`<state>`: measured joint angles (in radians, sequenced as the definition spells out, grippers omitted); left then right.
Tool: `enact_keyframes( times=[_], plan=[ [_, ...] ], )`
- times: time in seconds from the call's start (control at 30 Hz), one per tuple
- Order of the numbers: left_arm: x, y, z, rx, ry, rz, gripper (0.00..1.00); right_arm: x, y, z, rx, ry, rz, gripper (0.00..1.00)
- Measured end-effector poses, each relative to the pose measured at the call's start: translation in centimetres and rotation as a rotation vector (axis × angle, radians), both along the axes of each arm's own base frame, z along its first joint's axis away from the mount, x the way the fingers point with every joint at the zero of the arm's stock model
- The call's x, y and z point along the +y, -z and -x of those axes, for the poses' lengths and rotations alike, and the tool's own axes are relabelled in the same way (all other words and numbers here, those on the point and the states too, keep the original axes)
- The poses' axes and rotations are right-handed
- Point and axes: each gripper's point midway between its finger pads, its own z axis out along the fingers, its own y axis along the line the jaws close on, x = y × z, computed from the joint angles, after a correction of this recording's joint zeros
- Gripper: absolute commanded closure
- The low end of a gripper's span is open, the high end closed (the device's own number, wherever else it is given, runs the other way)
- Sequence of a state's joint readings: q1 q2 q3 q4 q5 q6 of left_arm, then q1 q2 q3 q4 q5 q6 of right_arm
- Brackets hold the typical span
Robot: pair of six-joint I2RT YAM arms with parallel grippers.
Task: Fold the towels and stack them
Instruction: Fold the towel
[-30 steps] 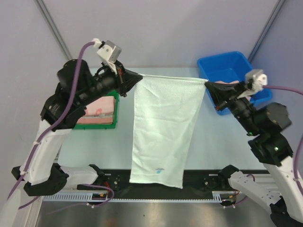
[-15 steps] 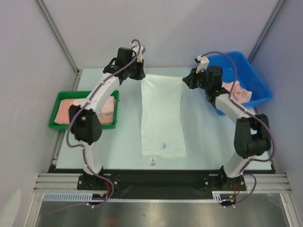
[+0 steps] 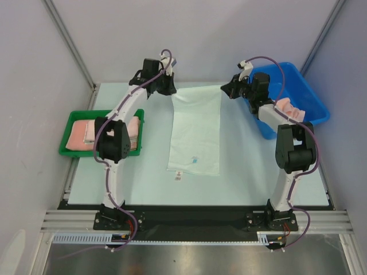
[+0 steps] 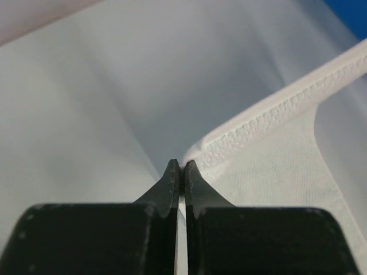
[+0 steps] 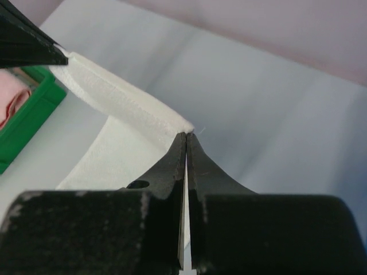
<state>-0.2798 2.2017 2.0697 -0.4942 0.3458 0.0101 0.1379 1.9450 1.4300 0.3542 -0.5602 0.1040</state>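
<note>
A white towel (image 3: 195, 132) lies with only its near part on the table, its far end held up and its small tag (image 3: 178, 176) at the near edge. My left gripper (image 3: 172, 91) is shut on the far left corner, and the hem (image 4: 269, 114) runs off to the right from the pinched tips (image 4: 181, 166). The far right corner (image 5: 132, 117) is pinched in my right gripper (image 3: 225, 89), whose tips (image 5: 184, 137) are shut. Both arms are stretched far forward. Folded salmon-pink towels (image 3: 103, 133) lie in the green tray (image 3: 66, 150). Another pink towel (image 3: 289, 109) sits in the blue bin (image 3: 298, 77).
The green tray stands at the left of the table and shows in the right wrist view too (image 5: 28, 112). The blue bin stands at the back right, close beside my right arm. The enclosure's back wall is just beyond both grippers.
The towel hung between raised grippers a second ago. Both arms have since reached to the back and laid only its near part down, drawing it a little farther back in the last half second.
</note>
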Motion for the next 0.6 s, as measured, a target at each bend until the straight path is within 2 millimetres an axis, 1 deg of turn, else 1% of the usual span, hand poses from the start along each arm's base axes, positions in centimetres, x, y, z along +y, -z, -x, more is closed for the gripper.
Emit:
enact_keyframes(
  times=[0.03, 0.1, 0.2, 0.33, 0.4, 0.5, 0.6],
  plan=[
    [0.1, 0.3, 0.6, 0.011, 0.006, -0.003, 1.00, 0.0, 0.4, 0.4, 0.012, -0.001, 0.000, 1.00],
    [0.3, 0.9, 2.2, 0.037, 0.020, -0.007, 1.00, 0.0, 1.7, 2.0, 0.062, -0.004, -0.001, 1.00],
    [0.6, 1.2, 5.3, 0.071, 0.039, -0.011, 1.00, 0.1, 3.4, 5.3, 0.138, -0.008, 0.006, 1.00],
    [0.5, 0.8, 9.4, 0.085, 0.062, 0.023, 1.00, 0.1, 4.2, 10.1, 0.177, -0.009, 0.012, 1.00],
    [0.5, 1.0, 10.8, 0.091, 0.066, 0.031, 1.00, 0.1, 4.3, 11.5, 0.187, -0.007, 0.009, 1.00],
    [0.6, 2.1, 13.3, 0.127, 0.066, 0.035, 1.00, 0.1, 5.2, 13.5, 0.223, -0.001, 0.005, 1.00],
    [0.6, 3.4, 15.6, 0.169, 0.072, 0.038, 1.00, 0.0, 6.7, 15.9, 0.283, 0.003, 0.001, 1.00]
  ],
)
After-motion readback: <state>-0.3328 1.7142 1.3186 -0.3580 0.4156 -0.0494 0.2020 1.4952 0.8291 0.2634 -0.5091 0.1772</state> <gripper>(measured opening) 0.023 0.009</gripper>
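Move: Straight back from each hand lies its corner of the towel's near edge, the place the held far edge is headed: from the left hand about 28 cm back, 3 cm left and 16 cm below; from the right hand about 28 cm back, level sideways and 18 cm below. The small label lies 22 cm back and 9 cm right of the left hand. The green bin sits some 34 cm left and 8 cm back of the left hand; the blue bin 34 cm right and 10 cm ahead of the right hand. Drawing the white towel's far edge back towards its near edge, both hands travel together some 16 cm towards the robot, with almost no sideways drift. Both also sink, the right by about 6.5 cm and the left by about half that, while their fingertips tip further down. The shut fingers keep their pinch on the two corners, holding the edge taut between them. ##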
